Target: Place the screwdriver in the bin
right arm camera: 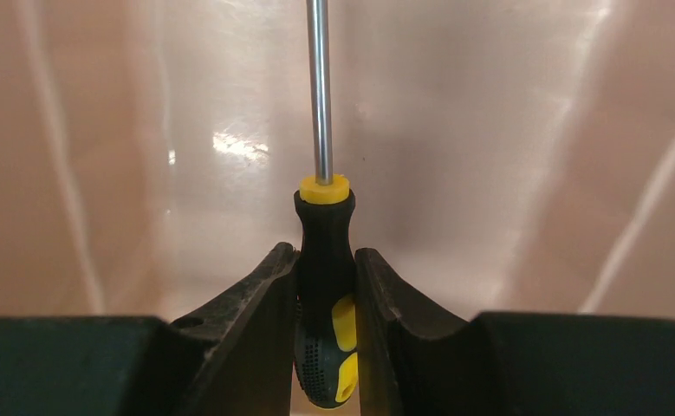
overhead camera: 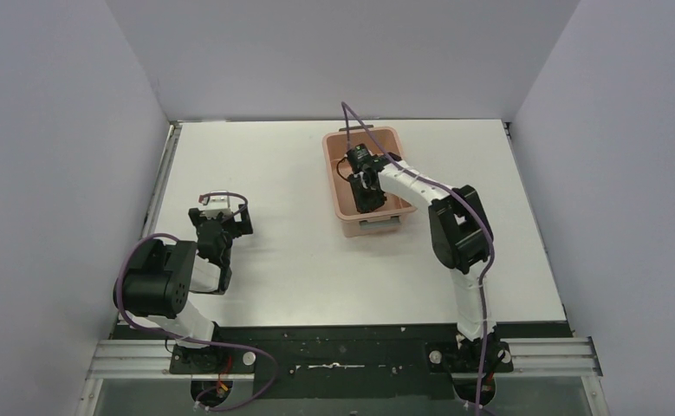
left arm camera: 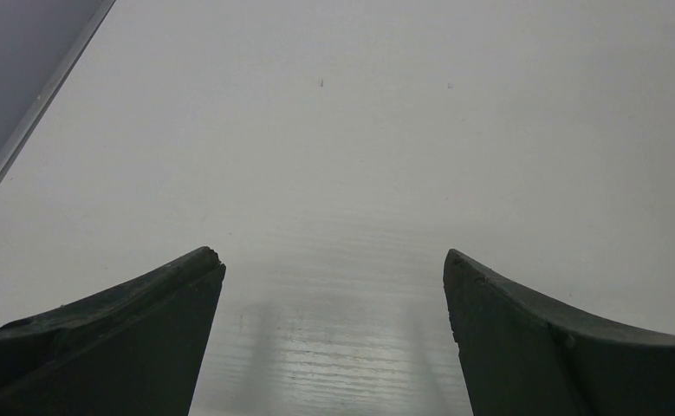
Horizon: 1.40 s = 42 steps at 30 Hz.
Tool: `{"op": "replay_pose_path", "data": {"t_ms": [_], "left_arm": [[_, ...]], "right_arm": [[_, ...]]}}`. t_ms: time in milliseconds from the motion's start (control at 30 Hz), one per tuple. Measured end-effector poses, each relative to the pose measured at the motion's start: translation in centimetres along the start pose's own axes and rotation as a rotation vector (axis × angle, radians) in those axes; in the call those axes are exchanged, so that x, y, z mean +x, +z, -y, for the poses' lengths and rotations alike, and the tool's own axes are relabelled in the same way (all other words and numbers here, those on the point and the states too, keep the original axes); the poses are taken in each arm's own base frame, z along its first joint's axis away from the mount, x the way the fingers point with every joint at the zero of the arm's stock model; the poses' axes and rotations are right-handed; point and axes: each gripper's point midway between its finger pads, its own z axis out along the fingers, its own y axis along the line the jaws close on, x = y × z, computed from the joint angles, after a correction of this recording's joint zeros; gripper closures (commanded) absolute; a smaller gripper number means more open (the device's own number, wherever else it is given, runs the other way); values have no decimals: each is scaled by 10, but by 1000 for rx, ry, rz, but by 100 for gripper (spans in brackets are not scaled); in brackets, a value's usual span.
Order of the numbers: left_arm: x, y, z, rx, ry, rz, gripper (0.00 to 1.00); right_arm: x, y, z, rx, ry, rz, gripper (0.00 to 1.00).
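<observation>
In the right wrist view the screwdriver (right arm camera: 325,234) shows a black-and-yellow handle and a thin metal shaft pointing away from the camera. My right gripper (right arm camera: 327,260) is shut on the handle, a finger pressed on each side. Salmon-pink wall and floor of the bin (right arm camera: 507,156) fill the background. From above, the bin (overhead camera: 334,173) stands at the table's back centre, and my right gripper (overhead camera: 368,192) reaches down inside it; the screwdriver is hidden there by the wrist. My left gripper (left arm camera: 334,269) is open over bare white table, seen from above at the left (overhead camera: 218,227).
The white table (overhead camera: 290,260) is walled by grey panels at left, right and back. A metal rail (overhead camera: 167,165) runs along the table's left edge. The right arm's elbow (overhead camera: 459,227) stands just right of the bin.
</observation>
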Motion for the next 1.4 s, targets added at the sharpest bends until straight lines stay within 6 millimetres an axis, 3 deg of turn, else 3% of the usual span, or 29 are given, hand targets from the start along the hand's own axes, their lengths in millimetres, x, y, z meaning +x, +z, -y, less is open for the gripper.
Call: {"op": "replay_pose_path", "data": {"t_ms": [100, 167, 200, 333, 467, 633, 733, 800, 933, 1033, 1100, 1167, 1400], "left_arm": [[0, 0, 0, 0, 0, 0, 3], [0, 0, 0, 0, 0, 0, 3], [0, 0, 0, 0, 0, 0, 3], [0, 0, 0, 0, 0, 0, 3], [0, 0, 0, 0, 0, 0, 3], [0, 0, 0, 0, 0, 0, 3], [0, 0, 0, 0, 0, 0, 3], [0, 0, 0, 0, 0, 0, 3], [0, 0, 0, 0, 0, 0, 3], [0, 0, 0, 0, 0, 0, 3], [0, 0, 0, 0, 0, 0, 3], [0, 0, 0, 0, 0, 0, 3], [0, 0, 0, 0, 0, 0, 3]], "right_arm": [[12, 20, 2, 22, 1, -38, 72], [14, 25, 5, 40, 4, -40, 52], [14, 25, 6, 47, 11, -36, 48], [4, 23, 9, 68, 18, 3, 36], [-9, 4, 11, 67, 28, 55, 34], [-49, -61, 12, 37, 49, 222, 28], [-78, -120, 15, 7, 55, 380, 2], [-92, -165, 20, -7, 57, 495, 0], [-105, -243, 44, 0, 86, 717, 0], [-96, -268, 85, 48, 148, 812, 0], [-82, -265, 122, 120, 201, 832, 0], [-61, -249, 152, 203, 245, 821, 0], [33, -156, 191, 350, 287, 669, 0]]}}
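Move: The right hand, down inside the bin near its robot-side end, grips the screwdriver by the handle; the shaft points forward, putting the screwdriver's middle some 5 cm ahead and 1 cm left. The bin's middle lies about 8 cm ahead of this hand, level sideways, with the floor some 5 cm below. From the left hand, the bin's middle is roughly 40 cm right and 8 cm ahead. The right hand lowers the screwdriver the last 3 cm to the bin floor, opens its fingers and lets go of the handle, then climbs about 30 cm, spreading them fully on the way up. Clear of the bin, it swings some 20 cm right over the right-hand wall, then sinks as it goes, the wrist tilting the fingers up towards forward and turning clockwise. ##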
